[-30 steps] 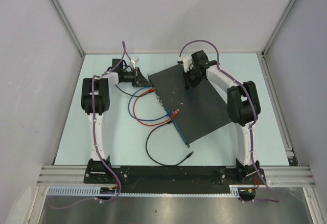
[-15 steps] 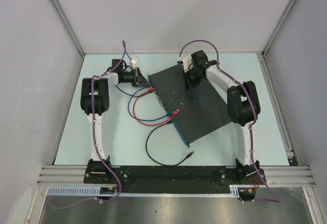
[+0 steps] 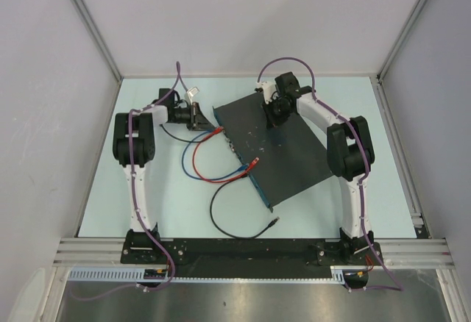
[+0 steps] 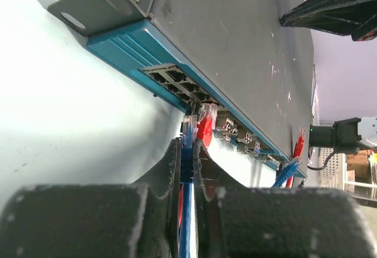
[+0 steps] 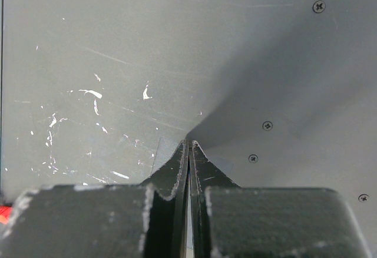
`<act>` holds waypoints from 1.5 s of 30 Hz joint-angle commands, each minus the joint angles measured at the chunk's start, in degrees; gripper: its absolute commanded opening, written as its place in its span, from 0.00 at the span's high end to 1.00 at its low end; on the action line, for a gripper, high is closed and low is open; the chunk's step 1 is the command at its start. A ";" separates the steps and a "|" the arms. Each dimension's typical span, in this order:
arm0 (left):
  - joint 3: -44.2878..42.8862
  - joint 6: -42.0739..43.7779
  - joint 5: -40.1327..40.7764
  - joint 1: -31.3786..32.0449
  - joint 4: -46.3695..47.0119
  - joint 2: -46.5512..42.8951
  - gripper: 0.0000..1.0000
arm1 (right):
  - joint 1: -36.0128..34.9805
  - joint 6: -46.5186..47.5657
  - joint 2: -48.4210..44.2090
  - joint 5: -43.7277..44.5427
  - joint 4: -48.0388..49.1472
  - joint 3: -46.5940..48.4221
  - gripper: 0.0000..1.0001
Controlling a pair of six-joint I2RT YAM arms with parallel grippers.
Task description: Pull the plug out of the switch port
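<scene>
The switch lies diagonally mid-table, a flat black box with a blue socket edge. My left gripper sits at its far-left corner, shut on a blue plug and its cable. In the left wrist view the plug's clear tip stands just short of the socket row, apparently out of its port. A red plug sits right beside it at the sockets. My right gripper is shut and empty, its tips pressing down on the switch's scuffed top.
Further along the socket edge are another red plug and a blue one. Red and blue cables loop on the table left of the switch. A loose black cable curls near the front. Walls close in on both sides.
My left gripper has moved only slightly, staying close to the switch's socket edge, taking the blue plug with it. The right arm has stayed put on the switch.
</scene>
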State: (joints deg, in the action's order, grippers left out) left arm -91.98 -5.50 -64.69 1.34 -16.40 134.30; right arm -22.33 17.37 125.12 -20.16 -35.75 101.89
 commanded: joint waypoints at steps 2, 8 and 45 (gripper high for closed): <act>-1.35 5.23 -3.78 0.59 -5.30 -2.64 1.00 | -2.11 1.44 7.68 1.71 -0.64 -2.57 0.98; -7.15 10.57 0.60 0.50 -8.89 -5.79 1.00 | -2.11 1.44 7.86 1.71 -0.73 -2.39 0.98; -8.83 18.94 3.86 3.22 -14.70 -5.90 0.50 | -2.90 2.06 8.04 2.50 -1.17 -2.13 0.96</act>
State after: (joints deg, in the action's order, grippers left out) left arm -100.62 9.28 -57.58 2.92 -29.61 130.32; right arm -22.57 18.13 125.89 -19.77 -37.36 103.39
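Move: The blue plug is already out of the port, pinched in the left gripper. Open table for letting it go lies about 2 cm ahead of this hand, 1 cm left and 2 cm below. The red plug sits at its port some 2 cm right and 1 cm back, level with the hand, with the black plug about 3 cm right, level fore-and-aft. The switch's far-left corner is roughly 7 cm ahead and 2 cm right. From the right hand that table spot lies about 15 cm left, 1 cm ahead and 5 cm below. Keep the blue plug pinched and lift the left gripper about 4.5 cm, easing it some 2 cm forward, clear of the red plug and the port row, while tilting the wrist about 15 degrees. Pause up there, sink slightly, open the fingers to about half to let the blue plug go, then shift about 1.5 cm right with the fingers open. ##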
